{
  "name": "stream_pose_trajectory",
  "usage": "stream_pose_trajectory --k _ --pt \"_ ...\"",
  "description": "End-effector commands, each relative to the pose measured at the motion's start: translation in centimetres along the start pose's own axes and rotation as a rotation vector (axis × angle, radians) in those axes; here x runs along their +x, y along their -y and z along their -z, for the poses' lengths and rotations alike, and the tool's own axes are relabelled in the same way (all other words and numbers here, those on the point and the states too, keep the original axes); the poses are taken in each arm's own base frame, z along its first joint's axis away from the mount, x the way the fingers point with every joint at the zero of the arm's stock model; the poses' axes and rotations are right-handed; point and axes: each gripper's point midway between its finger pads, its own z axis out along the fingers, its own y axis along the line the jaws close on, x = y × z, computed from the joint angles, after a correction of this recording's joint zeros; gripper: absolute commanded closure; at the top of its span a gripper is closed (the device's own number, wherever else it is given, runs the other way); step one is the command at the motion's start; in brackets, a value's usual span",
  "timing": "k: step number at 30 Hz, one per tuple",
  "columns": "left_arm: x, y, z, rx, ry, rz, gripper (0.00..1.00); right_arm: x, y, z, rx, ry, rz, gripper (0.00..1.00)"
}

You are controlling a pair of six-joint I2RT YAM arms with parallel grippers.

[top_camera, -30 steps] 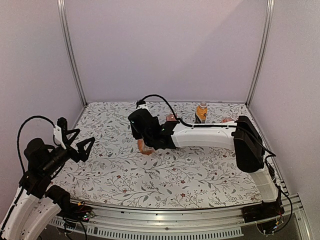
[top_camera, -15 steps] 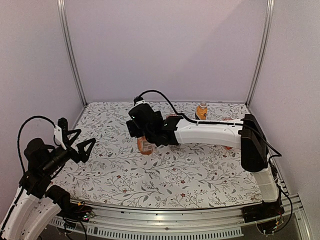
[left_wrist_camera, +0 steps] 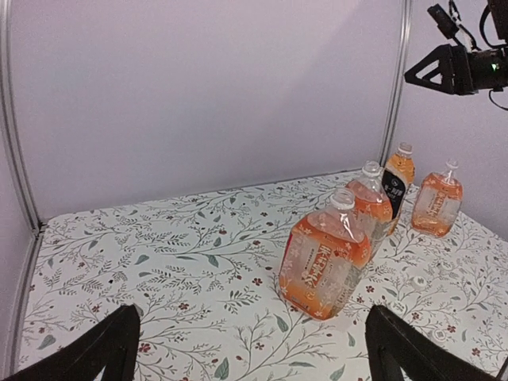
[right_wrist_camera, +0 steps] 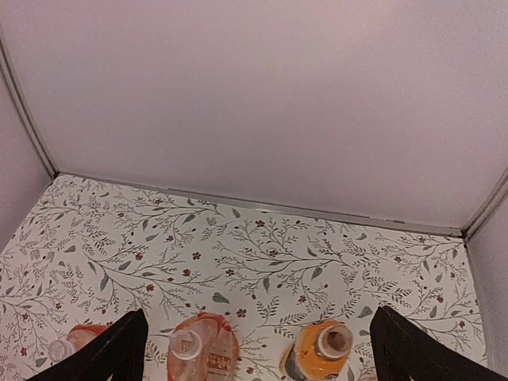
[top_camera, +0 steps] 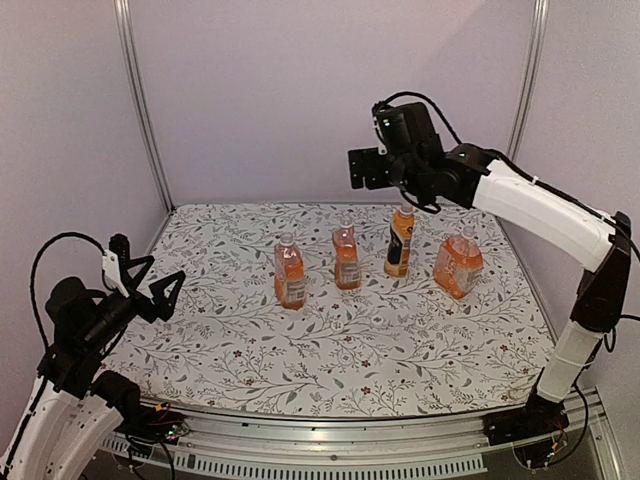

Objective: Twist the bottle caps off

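Note:
Four clear bottles of orange drink stand in a row across the table. Their white caps [top_camera: 287, 240], [top_camera: 345, 232], [top_camera: 404, 209], [top_camera: 467, 233] sit on top. My right gripper [top_camera: 372, 168] hangs open high above the row, over the dark-labelled bottle [top_camera: 399, 245], touching nothing. Its wrist view looks down on cap [right_wrist_camera: 185, 344] and on the dark-labelled bottle's top [right_wrist_camera: 334, 340], a pale ring with a darker centre. My left gripper [top_camera: 166, 270] is open at the table's left, well short of the nearest bottle [left_wrist_camera: 325, 258] and its cap [left_wrist_camera: 343, 199].
The table carries a floral cloth [top_camera: 330, 340]. Pale walls with metal corner posts [top_camera: 145, 110] close in the back and sides. The squat bottle [top_camera: 459, 265] stands nearest the right wall.
My right gripper opened, let go of the leftmost bottle and swung up and to the right, well above the row. That bottle now stands upright. The left arm has barely moved.

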Motion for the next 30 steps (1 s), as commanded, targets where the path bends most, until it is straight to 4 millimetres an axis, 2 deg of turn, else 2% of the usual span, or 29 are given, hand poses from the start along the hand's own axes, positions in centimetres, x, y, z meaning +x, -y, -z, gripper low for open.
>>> stream_pose_trajectory --k 1,3,4,5,6,7,8,9,12,15,18,20,24,27,30 --pt "-0.4 -1.2 0.4 -0.065 0.008 -0.015 0.0 2.6 12.5 3.1 0.224 -0.096 -0.105 0.01" --pt "-0.4 -1.4 0.5 -0.073 0.012 -0.016 0.0 4.2 18.2 5.1 0.335 -0.108 -0.155 0.01" --pt "-0.4 -1.5 0.5 -0.077 0.012 -0.016 0.0 4.4 20.9 7.3 0.376 -0.089 -0.198 0.01" --pt "-0.5 -1.5 0.5 -0.08 0.014 -0.016 0.0 5.5 23.2 8.8 0.415 -0.091 -0.229 0.01" --pt "-0.5 -1.6 0.6 -0.084 0.015 -0.015 0.0 7.1 25.1 9.8 0.449 -0.112 -0.257 0.01" --pt "-0.5 -1.7 0.6 -0.089 0.017 -0.015 0.0 8.2 26.8 11.7 0.475 -0.104 -0.295 0.01" --pt "-0.4 -1.9 0.6 -0.094 0.016 -0.015 0.0 11.0 27.9 12.2 0.506 -0.14 -0.317 0.01" --pt "-0.4 -2.0 0.6 -0.1 0.016 -0.012 0.0 12.5 28.5 13.3 0.515 -0.138 -0.345 0.01" --pt "-0.2 -2.6 0.6 -0.127 0.011 -0.005 0.0 17.6 28.8 14.9 0.516 -0.176 -0.403 0.01" --pt "0.3 -3.6 0.5 -0.18 -0.004 -0.003 0.0 22.7 28.5 15.4 0.519 -0.224 -0.485 0.01" --pt "0.8 -5.0 0.6 -0.25 -0.022 -0.012 0.01 26.1 28.5 16.1 0.523 -0.219 -0.567 0.01" --pt "1.0 -5.5 0.7 -0.276 -0.032 -0.018 0.0 27.6 28.8 16.8 0.542 -0.205 -0.602 0.01" --pt "1.1 -5.8 0.7 -0.28 -0.035 -0.017 0.0 28.8 29.4 18.0 0.56 -0.147 -0.664 0.01" --pt "1.4 -5.9 0.6 -0.277 -0.04 -0.011 0.0 30.0 30.6 18.9 0.646 -0.136 -0.672 0.01" --pt "1.6 -6.1 0.6 -0.282 -0.046 -0.008 0.0 30.9 30.8 19.1 0.681 -0.149 -0.69 0.01"
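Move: The bottle just set down, leftmost in the row, stands about 18 cm left of the empty right hand, 3 cm back and some 25 below. At that depth the next bottle is 5 cm left and 1 ahead, the black-labelled bottle 7 cm right and 4 ahead, and the broad bottle 21 cm right and 2 back. From the left hand the leftmost bottle lies about 16 cm ahead, 20 right and 14 below. Touching nothing, the open right hand heads home from the bottles: it sweeps fast about 35 cm to the right, passing high over the broad bottle, and pulls back and sinks some 20 cm each, yawing about 45 degrees clockwise and rolling its left side up. The left hand, also open, drifts 5 cm left and turns slightly counter-clockwise, away from the row. ##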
